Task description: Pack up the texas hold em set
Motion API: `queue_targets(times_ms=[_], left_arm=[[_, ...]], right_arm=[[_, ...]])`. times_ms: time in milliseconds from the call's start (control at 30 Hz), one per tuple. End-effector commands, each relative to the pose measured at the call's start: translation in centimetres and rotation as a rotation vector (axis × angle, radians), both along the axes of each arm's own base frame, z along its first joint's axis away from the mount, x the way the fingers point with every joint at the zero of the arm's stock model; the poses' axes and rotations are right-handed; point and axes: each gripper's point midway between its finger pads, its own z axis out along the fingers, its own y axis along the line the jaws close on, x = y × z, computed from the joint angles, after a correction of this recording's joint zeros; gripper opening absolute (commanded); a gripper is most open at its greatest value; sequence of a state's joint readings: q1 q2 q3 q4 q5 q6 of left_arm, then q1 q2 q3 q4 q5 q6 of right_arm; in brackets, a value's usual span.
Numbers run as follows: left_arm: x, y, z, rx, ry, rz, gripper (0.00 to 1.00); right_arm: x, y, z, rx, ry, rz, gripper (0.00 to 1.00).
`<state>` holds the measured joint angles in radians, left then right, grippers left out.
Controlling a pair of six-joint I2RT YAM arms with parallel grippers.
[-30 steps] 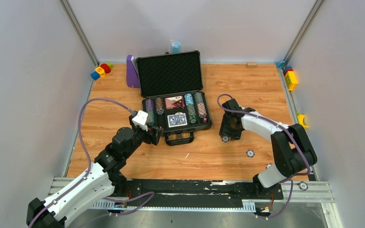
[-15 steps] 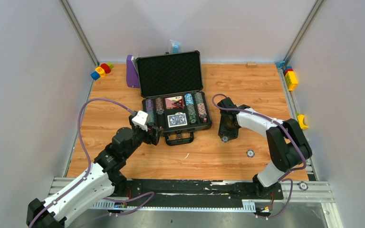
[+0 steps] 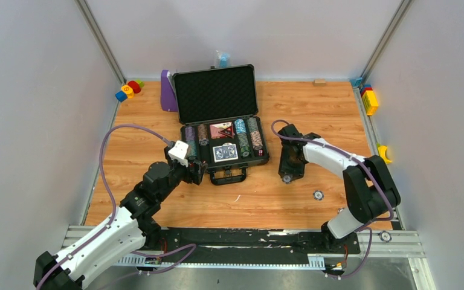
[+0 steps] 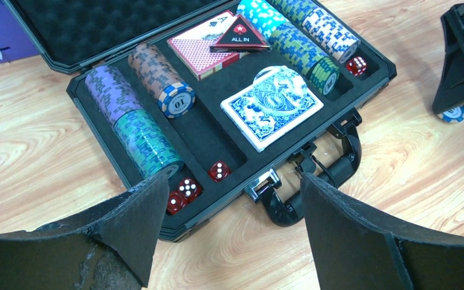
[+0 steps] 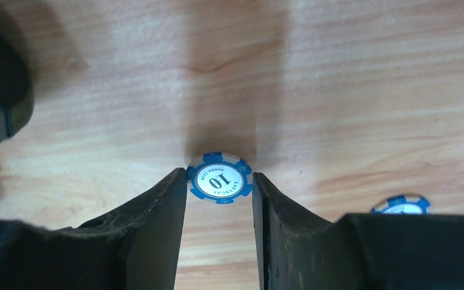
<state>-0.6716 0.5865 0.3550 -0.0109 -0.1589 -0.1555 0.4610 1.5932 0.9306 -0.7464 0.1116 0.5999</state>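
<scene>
The dark grey case [image 3: 216, 93] lies open mid-table, holding rows of striped chips [image 4: 157, 78], two card decks [image 4: 272, 106] and red dice [image 4: 189, 187]. My left gripper [image 3: 196, 172] [image 4: 234, 178] hovers open over the case's front edge by the handle [image 4: 338, 166], holding nothing. To the right of the case, my right gripper [image 3: 287, 174] [image 5: 219, 184] points down at the table. Its fingertips grip both sides of a blue-and-white poker chip [image 5: 219, 178] marked 10, which is held just above the wood. Another blue chip [image 5: 402, 204] [image 3: 318, 195] lies loose nearby.
A purple stand [image 3: 168, 90] leans beside the lid's left edge. Coloured toy blocks [image 3: 128, 89] sit at the back left corner, and yellow ones [image 3: 370, 99] along the right wall. Grey walls close in three sides.
The right gripper's jaws have narrowed round the blue chip, and the arm has shifted a little to the left. The left arm has not moved.
</scene>
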Motion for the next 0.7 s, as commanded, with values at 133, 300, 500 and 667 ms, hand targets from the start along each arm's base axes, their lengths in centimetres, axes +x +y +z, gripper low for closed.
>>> queue_targets(times_ms=[133, 300, 500, 667], left_arm=[[0.4, 0.0, 1.3, -0.036, -0.033, 0.014, 0.88], [0.4, 0.0, 1.2, -0.033, -0.029, 0.016, 0.88], [0.5, 0.0, 1.1, -0.03, -0.028, 0.018, 0.88], [0.5, 0.0, 1.1, -0.03, -0.029, 0.02, 0.88]], right_arm=[[0.8, 2.8, 6.0, 0.102, -0.104, 0.067, 0.33], [1.2, 4.2, 7.2, 0.115, -0.125, 0.097, 0.32], [2.2, 6.4, 9.2, 0.146, -0.172, 0.145, 0.32], [3.6, 9.2, 11.4, 0.178, -0.224, 0.196, 0.32]])
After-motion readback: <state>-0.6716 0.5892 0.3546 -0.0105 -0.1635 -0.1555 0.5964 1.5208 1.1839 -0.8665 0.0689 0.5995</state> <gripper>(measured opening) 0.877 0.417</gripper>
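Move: The chip is already pinched in the right hand, at or just above the table. The open case's tray centres about 22 cm to that hand's left and 11 cm ahead, with the red die in its near right corner some 9 cm left and 8 cm ahead. A loose chip lies about 11 cm right and 6 cm back. From the left hand the tray's middle is about 14 cm ahead, 7 cm right and 12 cm below. The pinched chip is raised about 9 cm by the right hand, at first almost straight up and then also some 7 cm to the left, towards the near right corner of the case, with a little forward travel at the end. The fingers keep their hold while the wrist tilts slightly and turns a little counter-clockwise. ##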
